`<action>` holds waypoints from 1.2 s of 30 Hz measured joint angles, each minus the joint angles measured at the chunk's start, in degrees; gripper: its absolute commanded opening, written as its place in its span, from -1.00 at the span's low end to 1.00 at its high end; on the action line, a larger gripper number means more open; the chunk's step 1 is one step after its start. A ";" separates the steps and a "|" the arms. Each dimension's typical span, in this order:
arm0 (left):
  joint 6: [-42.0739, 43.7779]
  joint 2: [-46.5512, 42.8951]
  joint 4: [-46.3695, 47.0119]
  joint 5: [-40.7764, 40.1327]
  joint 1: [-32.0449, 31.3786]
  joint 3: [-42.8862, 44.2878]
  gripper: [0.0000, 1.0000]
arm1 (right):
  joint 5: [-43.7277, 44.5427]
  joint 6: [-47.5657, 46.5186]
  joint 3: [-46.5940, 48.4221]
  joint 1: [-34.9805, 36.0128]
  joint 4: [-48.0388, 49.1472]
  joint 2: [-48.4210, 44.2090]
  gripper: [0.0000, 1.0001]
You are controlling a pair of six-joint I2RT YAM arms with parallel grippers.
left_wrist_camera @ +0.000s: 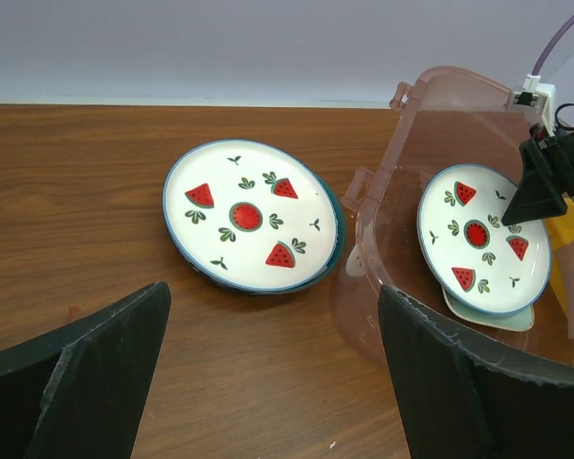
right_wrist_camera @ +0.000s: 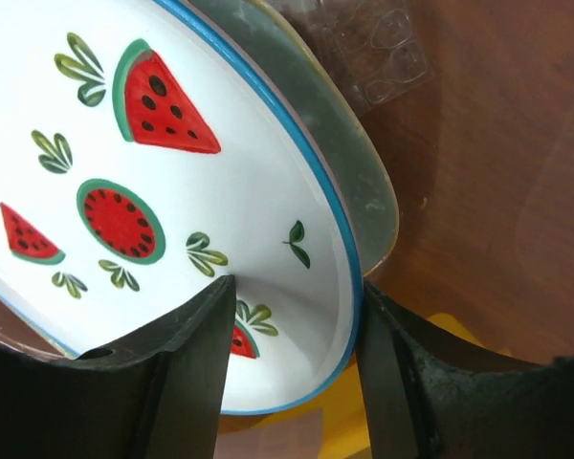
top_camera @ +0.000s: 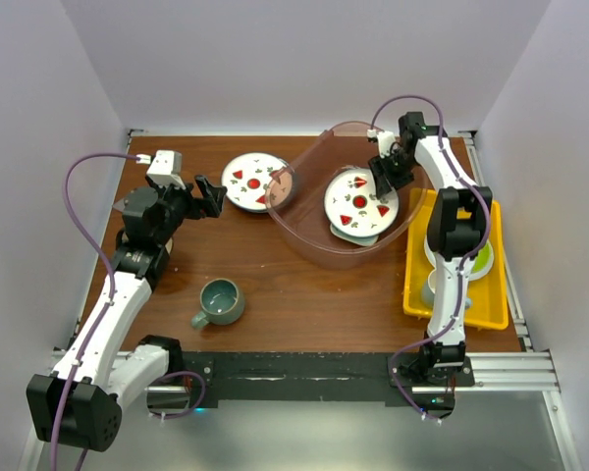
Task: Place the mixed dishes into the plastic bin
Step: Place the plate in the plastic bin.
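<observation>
A white watermelon-motif plate [top_camera: 360,203] [right_wrist_camera: 153,191] lies inside the plastic bin [top_camera: 304,240] [left_wrist_camera: 402,124], on top of a mint dish [top_camera: 358,235] [right_wrist_camera: 354,172]. My right gripper [top_camera: 385,175] [right_wrist_camera: 292,316] is down in the bin and open. Its jaws straddle that plate's rim, one over the plate's face and one outside the edge. A second watermelon plate [top_camera: 253,182] [left_wrist_camera: 252,215] rests on the table left of the bin. My left gripper [top_camera: 211,196] [left_wrist_camera: 273,382] hovers just short of it, open and empty. A grey-teal mug [top_camera: 220,301] stands near the front.
A flat yellow tray [top_camera: 452,309] sits right of the bin, holding a lime-green plate [top_camera: 483,260] and a white mug [top_camera: 430,287] under the right arm. White walls enclose the table on three sides.
</observation>
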 measured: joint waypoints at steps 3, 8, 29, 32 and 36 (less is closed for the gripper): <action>0.00 0.00 0.00 0.00 0.00 0.00 0.90 | 1.46 0.33 0.02 0.11 0.96 0.79 0.19; 0.00 0.00 0.00 -0.04 0.00 0.00 0.90 | 3.30 0.94 -0.04 0.11 2.99 0.83 0.34; 0.02 0.00 -0.46 -1.27 0.00 -0.57 0.93 | 3.17 2.19 -12.55 0.42 13.11 -20.98 0.90; 0.02 0.00 -0.59 -1.77 0.00 -0.61 0.96 | 1.92 2.75 -16.74 0.33 14.82 -26.12 0.95; 0.04 0.00 -0.87 -2.36 0.00 -0.63 1.00 | 0.00 3.34 -22.27 0.33 16.70 -31.30 0.96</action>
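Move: The plate is already inside the bin, its far right rim between the right hand's part-open fingers; its middle lies about 7 cm left of that hand and 5 cm back, roughly at finger height. The mint tray is under it, some 7 cm left, 7 cm back and 3 cm below the hand. The green plate sits about 18 cm right and 15 cm back, some 5 cm lower. From the left hand the bin's plate is about 35 cm right, 9 cm ahead and 20 cm below. Forward about 2 cm and a touch down goes the right hand first, its fingers spreading from half open to nearly fully open to let the plate's rim go. Then it rises quickly, some 14 cm, clear of the plate, drawing back about 5 cm late in the climb while the wrist swings the fingertips forward about 25 degrees. ##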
